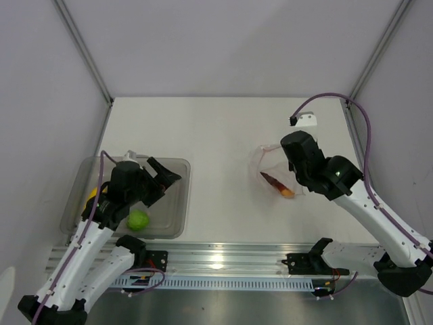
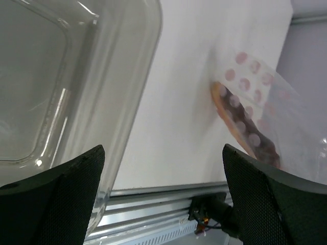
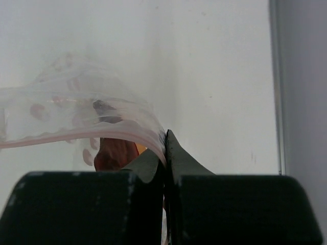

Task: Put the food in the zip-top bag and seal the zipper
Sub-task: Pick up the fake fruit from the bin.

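The zip-top bag [image 1: 269, 162] lies right of the table's middle, its mouth lifted. Inside it rests a curved dark-red and orange slice [image 1: 278, 184] of the food. My right gripper [image 3: 165, 142] is shut on the bag's pinkish zipper [image 3: 76, 139] edge, with the slice [image 3: 115, 153] just behind it. My left gripper [image 1: 161, 177] hangs open and empty over the grey bin [image 1: 177, 203]. A round lime-green fruit [image 1: 138, 220] and a yellow piece [image 1: 90, 198] sit in that bin. In the left wrist view, the bag [image 2: 255, 81] and slice [image 2: 245, 130] show far off beyond the open gripper [image 2: 162, 153].
The grey translucent bin [image 2: 76, 76] stands at the table's near left. An aluminium rail [image 1: 223, 261] runs along the front edge. A small white block [image 1: 306, 120] with a cable is the camera mount on my right arm. Enclosure walls ring the table.
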### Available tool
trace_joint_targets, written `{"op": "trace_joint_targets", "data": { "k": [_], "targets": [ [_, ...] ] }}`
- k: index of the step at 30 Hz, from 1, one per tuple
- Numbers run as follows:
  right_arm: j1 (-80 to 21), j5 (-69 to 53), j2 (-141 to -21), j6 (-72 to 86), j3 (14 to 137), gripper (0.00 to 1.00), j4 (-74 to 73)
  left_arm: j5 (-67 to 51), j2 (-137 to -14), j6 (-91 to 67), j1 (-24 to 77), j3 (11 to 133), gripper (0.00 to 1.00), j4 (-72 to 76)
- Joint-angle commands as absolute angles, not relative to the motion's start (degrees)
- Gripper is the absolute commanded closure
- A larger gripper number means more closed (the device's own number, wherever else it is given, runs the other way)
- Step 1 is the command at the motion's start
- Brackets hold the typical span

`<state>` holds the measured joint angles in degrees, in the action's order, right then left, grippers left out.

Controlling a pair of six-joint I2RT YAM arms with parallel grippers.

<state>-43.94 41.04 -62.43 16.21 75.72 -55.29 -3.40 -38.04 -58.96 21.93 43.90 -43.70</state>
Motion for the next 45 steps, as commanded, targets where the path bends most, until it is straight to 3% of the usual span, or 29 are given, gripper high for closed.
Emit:
{"op": "trace_joint_targets", "data": {
  "k": [1,6,13,25,34,45],
  "targets": [
    [-41.67,48.87,-63.8,14.77,81.03,1.0,-55.99,-4.66,-40.33,-57.3,17.59,44.64,0.03,-47.18],
    [-41.75,39.68,-65.65,13.45,83.15,1.0,-52.66,1.74,-44.55,-59.58,15.29,48.6,0.02,-55.53],
    [-44.12,23.93,-68.11,17.05,75.25,1.0,-45.63,10.09,-45.52,-67.4,15.12,50.01,0.01,-68.89],
    [-50.54,23.73,-70.67,17.75,71.11,1.0,-43.86,23.99,-55.54,-65.65,14.07,57.83,0.0,-83.4],
    [-52.73,22.24,-70.31,18.28,68.82,1.0,-41.93,22.86,-54.06,-65.22,6.52,52.04,0.01,-82.36],
    [-53.0,22.94,-68.47,17.93,67.5,1.0,-42.19,18.37,-58.01,-64.77,4.57,45.62,0.0,-74.89]
  ]
}}
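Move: The green fake fruit lies in the bin about 15 cm to the left of the left hand, 6 cm back towards the base and some 16 cm below. Also on the bin floor, the orange piece is about 13 cm farther out than the green fruit and 5 cm to its left, and the yellow fruit is 7 cm farther out and 16 cm to its left. From the right hand, the green fruit lies some 60 cm left, 12 cm back and 26 cm down. Leftward, some 14 cm, the left hand swings over the bin, sinking in stages and drawing back until it is above the green fruit; its wrist turns roughly 60 degrees so the wide-open fingers point almost straight down. The right hand, still pinching the bag's rim, rises slightly to the right, then carries the bag left towards the bin and down, slowing to a near stop. ##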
